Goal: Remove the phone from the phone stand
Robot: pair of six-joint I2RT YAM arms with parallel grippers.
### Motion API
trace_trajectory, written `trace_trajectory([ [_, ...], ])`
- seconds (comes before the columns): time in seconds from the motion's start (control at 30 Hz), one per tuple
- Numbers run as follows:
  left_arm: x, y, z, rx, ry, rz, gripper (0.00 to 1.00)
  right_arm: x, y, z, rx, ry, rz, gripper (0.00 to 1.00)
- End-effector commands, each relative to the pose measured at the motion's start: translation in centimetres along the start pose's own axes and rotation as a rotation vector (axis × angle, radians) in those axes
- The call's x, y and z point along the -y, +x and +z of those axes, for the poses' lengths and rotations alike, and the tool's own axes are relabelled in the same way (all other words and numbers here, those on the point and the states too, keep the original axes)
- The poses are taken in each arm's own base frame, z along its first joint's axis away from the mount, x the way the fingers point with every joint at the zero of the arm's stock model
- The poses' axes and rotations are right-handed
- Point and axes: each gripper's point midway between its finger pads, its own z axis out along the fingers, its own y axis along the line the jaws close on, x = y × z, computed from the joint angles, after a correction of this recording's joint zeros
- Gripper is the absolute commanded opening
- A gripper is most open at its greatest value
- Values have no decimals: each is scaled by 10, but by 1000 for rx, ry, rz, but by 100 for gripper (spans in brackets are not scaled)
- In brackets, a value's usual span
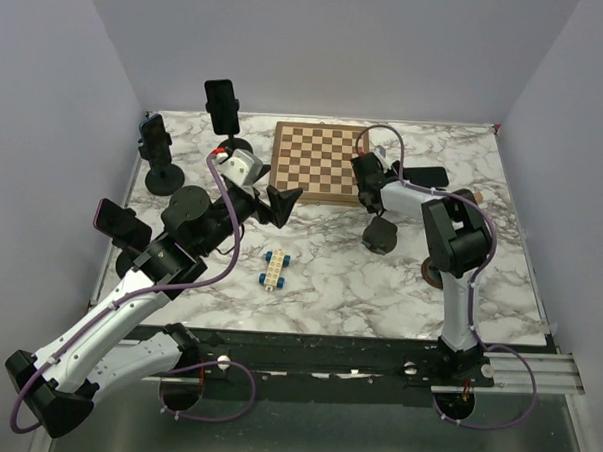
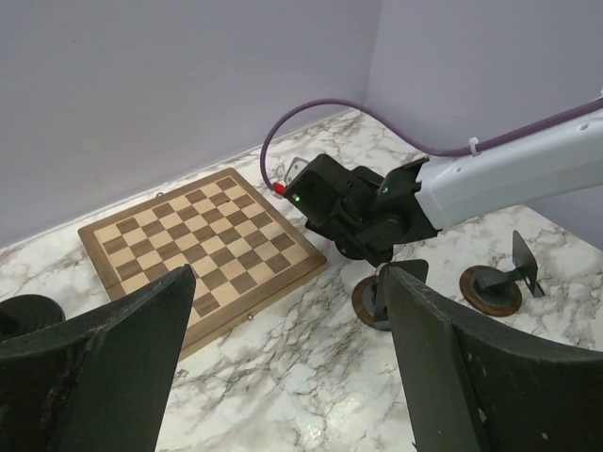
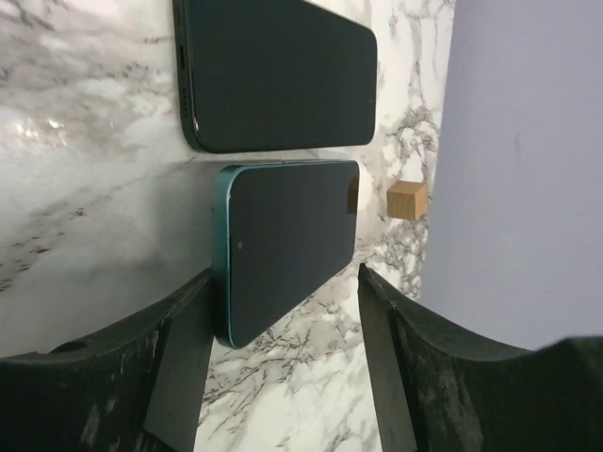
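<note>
Three dark phones stand in black phone stands at the left: one at the back (image 1: 222, 103), one beside it (image 1: 155, 138), and one near the left edge (image 1: 121, 223). My left gripper (image 1: 282, 203) is open and empty above bare marble in front of the chessboard, as the left wrist view (image 2: 290, 278) also shows. My right gripper (image 1: 402, 175) is open low over the table. A teal phone (image 3: 287, 245) lies tilted with its end between the open fingers, close to the left finger (image 3: 184, 358). A black phone (image 3: 278, 75) lies flat just beyond it.
A wooden chessboard (image 1: 319, 162) lies at the back centre. Two empty stands (image 2: 377, 299) (image 2: 495, 284) sit right of centre, under my right arm. A small blue-wheeled toy (image 1: 275, 268) lies at the front centre. A wooden block (image 3: 407, 200) sits near the right wall.
</note>
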Motion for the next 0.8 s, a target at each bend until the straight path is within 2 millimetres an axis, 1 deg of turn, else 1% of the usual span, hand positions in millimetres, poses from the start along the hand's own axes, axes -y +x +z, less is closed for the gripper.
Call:
trace_trajectory([
  [0.0, 3, -7, 2, 21, 12, 7, 90, 17, -19, -21, 28, -108, 117, 69],
  [0.07, 3, -6, 3, 16, 12, 7, 90, 20, -21, -25, 16, -122, 138, 70],
  [0.2, 3, -6, 3, 16, 16, 8, 90, 19, -20, -34, -8, -186, 159, 70],
  [0.3, 2, -4, 4, 7, 8, 10, 90, 25, -19, -46, -16, -230, 201, 70],
  [0.37, 1, -4, 5, 3, 6, 14, 90, 31, -21, -57, -10, -260, 250, 70],
  [0.43, 0, -4, 4, 8, -2, 16, 91, 38, -21, -70, -13, -298, 336, 70],
  [0.57, -11, -4, 3, 9, -58, 28, 91, 58, -23, -103, 2, -384, 498, 70],
  [0.6, -12, -5, 2, 8, -66, 32, 91, 62, -24, -112, 12, -423, 532, 74],
  [0.63, -13, -7, 0, 14, -70, 37, 91, 66, -25, -123, 28, -461, 573, 98],
  [0.67, -14, -8, -1, 21, -79, 42, 91, 68, -25, -134, 39, -510, 622, 100],
  [0.7, -17, -9, -3, 29, -89, 45, 91, 76, -26, -148, 70, -550, 678, 100],
  [0.73, -19, -10, -4, 35, -102, 50, 92, 76, -27, -163, 94, -627, 723, 100],
  [0.77, -22, -10, -5, 38, -118, 58, 92, 81, -32, -180, 151, -700, 772, 100],
])
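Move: The phone being set down, still tilted up along its near edge, has its middle about 5 cm right of the right hand, 3 cm ahead and 2 cm below. The first phone lies flat some 8 cm beyond it; the emptied middle stand is roughly 10 cm back and 6 cm left of the hand, the wooden block about 21 cm right and 5 cm ahead. From the left hand, the phone being set down is some 40 cm right, 24 cm ahead and 34 cm below. The phone is left behind as the right hand's already parted fingers come free of its left end: the hand first lifts with a little leftward drift, then climbs faster while drawing back, about 13 cm up and 5 cm each back and left in all. The wrist rolls its left side up some 40 degrees, and the fingers spread from two-thirds to fully open late in the climb. ##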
